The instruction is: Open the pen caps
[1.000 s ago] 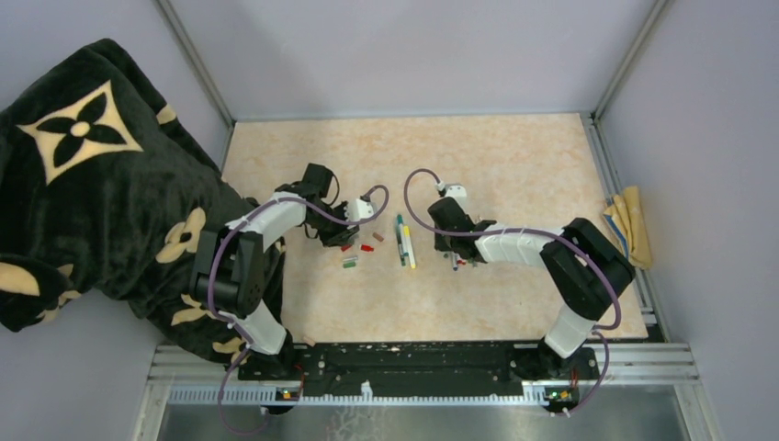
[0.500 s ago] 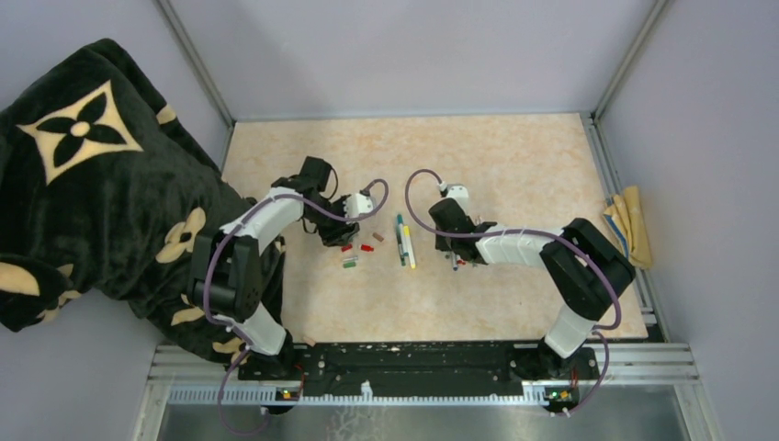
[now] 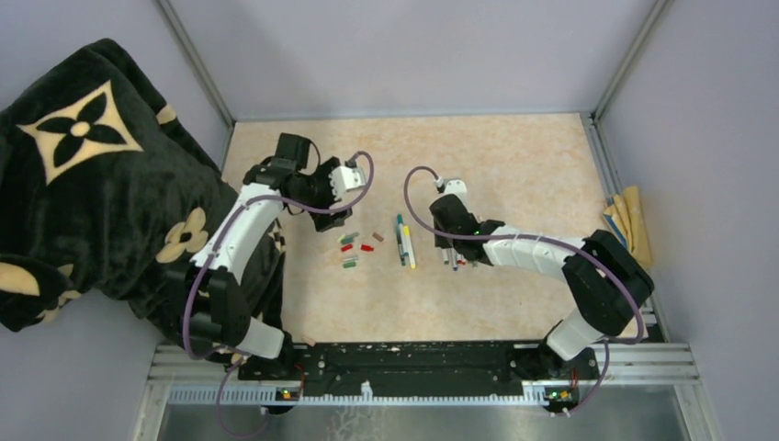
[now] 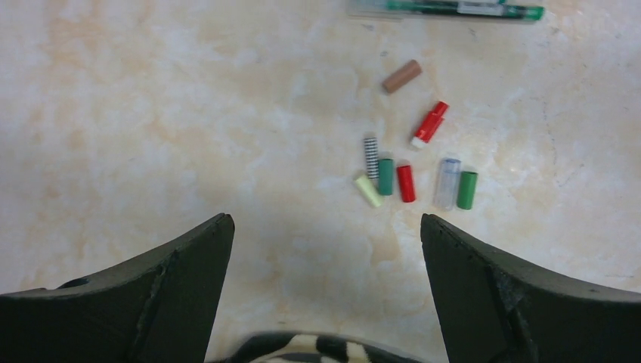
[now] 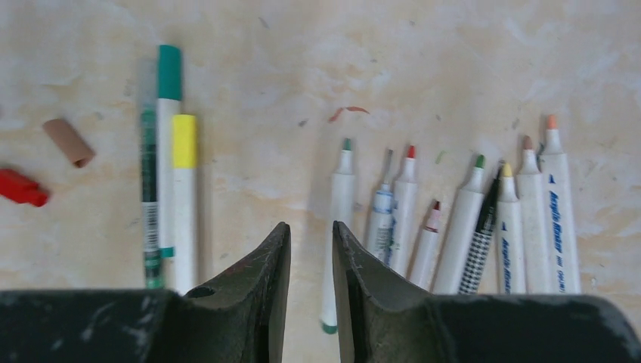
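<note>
Several loose pen caps lie in a cluster on the table: red, green, pale yellow, clear, checkered and a brown one. From above the pen caps lie just in front of my left gripper. In its wrist view my left gripper hangs wide open and empty, short of the caps. A row of uncapped pens lies on the right. Two pens beside it still wear a green cap and a yellow cap. My right gripper hovers open by a narrow gap, empty, over a green-tipped pen.
A black blanket with beige flowers covers the left side and reaches under the left arm. A folded yellow cloth lies by the right rail. A green pen lies beyond the caps. Metal frame rails and grey walls bound the table.
My left gripper has opened wide and pulled up and back from the cap cluster. My right gripper's jaws have parted slightly and it has lifted off the pen row.
</note>
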Action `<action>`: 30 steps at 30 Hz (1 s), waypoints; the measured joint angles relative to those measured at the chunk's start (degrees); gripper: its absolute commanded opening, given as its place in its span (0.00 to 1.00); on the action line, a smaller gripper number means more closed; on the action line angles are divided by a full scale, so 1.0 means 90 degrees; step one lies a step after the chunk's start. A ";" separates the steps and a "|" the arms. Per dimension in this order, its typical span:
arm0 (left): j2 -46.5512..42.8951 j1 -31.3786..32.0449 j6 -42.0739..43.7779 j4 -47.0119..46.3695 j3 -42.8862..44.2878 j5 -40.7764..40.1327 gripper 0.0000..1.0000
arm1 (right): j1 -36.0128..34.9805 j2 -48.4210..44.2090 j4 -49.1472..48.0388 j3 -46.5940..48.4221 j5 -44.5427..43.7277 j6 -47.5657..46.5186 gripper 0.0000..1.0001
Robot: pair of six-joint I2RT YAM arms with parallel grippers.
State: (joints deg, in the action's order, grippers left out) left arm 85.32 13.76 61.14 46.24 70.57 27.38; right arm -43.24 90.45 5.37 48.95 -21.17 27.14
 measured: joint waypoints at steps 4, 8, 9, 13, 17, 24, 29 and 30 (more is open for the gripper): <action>-0.0539 -0.0595 -0.0464 -0.0461 0.0228 0.0253 0.99 | -0.0357 -0.0005 0.0046 0.0369 0.0036 -0.0092 0.26; -0.1241 -0.1073 -0.1129 -0.1484 0.0015 0.0328 0.99 | -0.0622 0.0316 -0.0005 0.0828 0.0214 -0.0129 0.26; -0.1382 -0.1110 -0.1231 -0.1678 -0.0083 0.0362 0.99 | -0.0663 0.0432 -0.0017 0.0916 0.0243 -0.0129 0.26; -0.1447 -0.1103 -0.1392 -0.1841 -0.0284 0.0687 0.99 | -0.0792 0.0969 -0.0022 0.1168 0.0367 -0.0126 0.25; -0.1127 -0.1103 -0.1392 -0.1673 -0.0316 0.0984 0.99 | -0.0835 0.1353 0.0029 0.1212 0.0486 -0.0119 0.25; -0.1277 -0.1105 -0.1409 -0.1717 -0.0697 0.1229 0.99 | -0.0857 0.1552 0.0039 0.1243 0.0522 -0.0119 0.23; -0.1314 -0.1105 -0.1404 -0.1715 -0.0767 0.1292 0.99 | -0.0857 0.1554 0.0032 0.1243 0.0505 -0.0119 0.23; -0.1314 -0.1105 -0.1392 -0.1710 -0.0767 0.1309 0.99 | -0.0857 0.1557 0.0034 0.1243 0.0493 -0.0119 0.23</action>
State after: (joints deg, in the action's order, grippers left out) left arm 73.49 3.81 48.62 30.85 63.66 39.16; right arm -50.96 104.47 5.67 60.14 -16.73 26.06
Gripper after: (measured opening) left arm 0.987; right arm 0.235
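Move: About 9 cm to the right hand's left, 1 cm back and 4 cm below lies the middle of the yellow-capped marker. The teal-capped marker lies 2 cm farther left than that and 3 cm farther out; the green pen with the clear cap is about 12 cm left of the hand and 1 cm ahead. The uncapped green marker lies nearly under it, 1 cm right. From the left hand, the yellow-capped marker is about 19 cm right, 5 cm back and 13 cm down. Swinging left about 8.5 cm in a low arc, the right hand rises some 3 cm away from the uncapped green marker, then sinks 6 cm over the yellow-capped marker's body, turning 10 degrees counter-clockwise, its narrow finger gap unchanged. The left hand, wide open, climbs about 11 cm off the loose caps, going forward and left, then settles partway back down, rolling its left side lower. ##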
